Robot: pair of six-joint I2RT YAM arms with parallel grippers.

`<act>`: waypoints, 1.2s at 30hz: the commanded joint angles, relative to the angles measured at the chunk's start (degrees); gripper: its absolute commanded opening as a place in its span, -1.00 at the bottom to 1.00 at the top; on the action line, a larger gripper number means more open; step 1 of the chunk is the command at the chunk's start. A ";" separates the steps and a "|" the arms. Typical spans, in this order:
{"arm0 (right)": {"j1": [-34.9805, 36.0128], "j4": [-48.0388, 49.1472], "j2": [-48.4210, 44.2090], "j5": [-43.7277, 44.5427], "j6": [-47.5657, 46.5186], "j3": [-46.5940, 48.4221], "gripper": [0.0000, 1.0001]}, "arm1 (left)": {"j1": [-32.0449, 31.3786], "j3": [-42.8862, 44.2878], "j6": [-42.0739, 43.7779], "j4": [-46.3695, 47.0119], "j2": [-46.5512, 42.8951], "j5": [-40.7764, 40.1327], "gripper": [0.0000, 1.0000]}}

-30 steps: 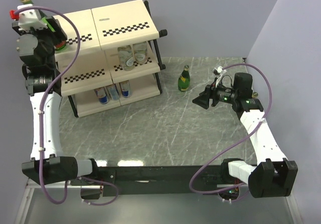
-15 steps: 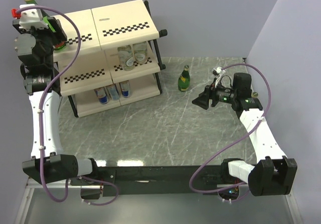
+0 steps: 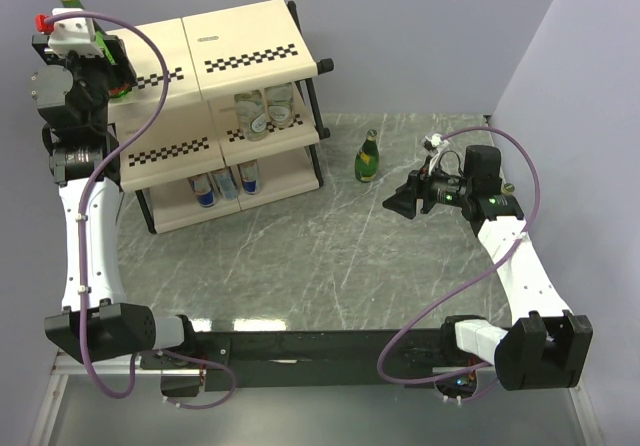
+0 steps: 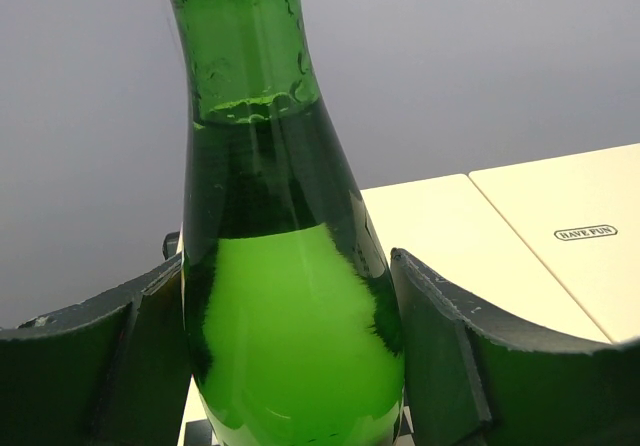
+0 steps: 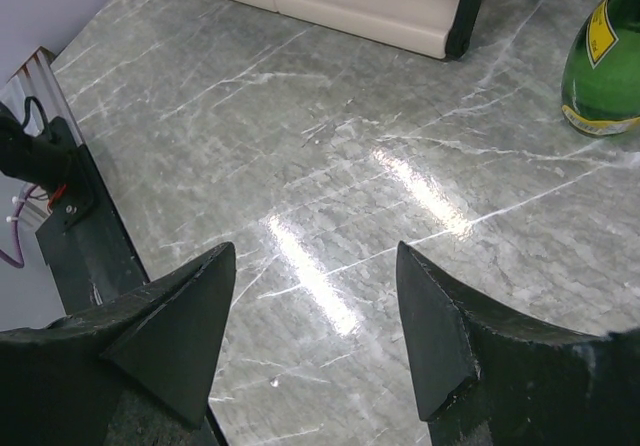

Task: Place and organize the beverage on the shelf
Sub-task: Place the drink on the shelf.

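My left gripper [image 3: 108, 64] is shut on a tall green glass bottle [image 3: 121, 88] with a gold cap, holding it upright over the left end of the shelf's top panel [image 3: 240, 36]. In the left wrist view the bottle [image 4: 250, 166] fills the gap between the dark fingers [image 4: 440, 346]. A second green bottle [image 3: 368, 158] stands on the table right of the shelf. My right gripper [image 3: 400, 201] hangs open and holds nothing, just right of that bottle [image 5: 605, 76]. Two clear bottles [image 3: 265, 111] sit on the middle tier. Slim blue-silver cans [image 3: 225, 181] stand on the bottom tier.
The grey marble table [image 3: 320, 256] stretches between shelf and arms. Purple-grey walls close in at the back and right. A small gold cap [image 3: 508, 188] shows behind the right arm. The black arm-base rail [image 3: 300, 346] runs along the near edge.
My left gripper has turned a little with the green bottle in its grip. The right arm has hardly moved.
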 commanded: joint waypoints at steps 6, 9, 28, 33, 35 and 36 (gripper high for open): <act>0.32 0.55 -0.13 -0.70 -0.89 0.83 0.43 | 0.21 0.36 0.42 8.43 -2.51 1.72 -0.14; 0.32 0.55 -0.13 -0.70 -0.89 0.83 0.43 | 0.30 0.45 0.33 7.82 -2.69 1.72 0.12; 0.24 0.28 -0.21 -0.52 -1.15 1.01 0.43 | 0.21 1.85 -2.39 6.50 -4.53 0.93 0.99; 0.24 0.11 -0.48 -0.17 -1.51 1.18 0.43 | 0.21 2.91 -6.51 3.87 -7.25 -1.35 0.99; 0.32 0.11 -0.57 -0.17 -1.59 1.18 0.43 | 0.21 2.21 -7.40 3.42 -9.36 -1.53 0.99; 0.32 0.02 -0.65 -0.08 -1.60 1.18 0.43 | 0.21 1.86 -8.36 3.25 -10.15 -1.79 0.99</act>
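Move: The green bottle is upright in the left hand's grip, its middle some 2 cm above the hand point; the spot on the shelf's top board beneath it is about 7 cm below. On the middle board, two clear bottles stand roughly 24 and 30 cm to the hand's right, 5 and 7 cm farther out, 18 cm lower. From the idle right hand that spot is about 55 cm left, 13 ahead and 22 up. The green bottle is first kept gripped and steady over the left part of the top board; then the left fingers open wide and let go of it. The left hand backs away from the bottle, rising about 5 cm and drawing back nearly as far, its fingers tipping up some 10 degrees. ##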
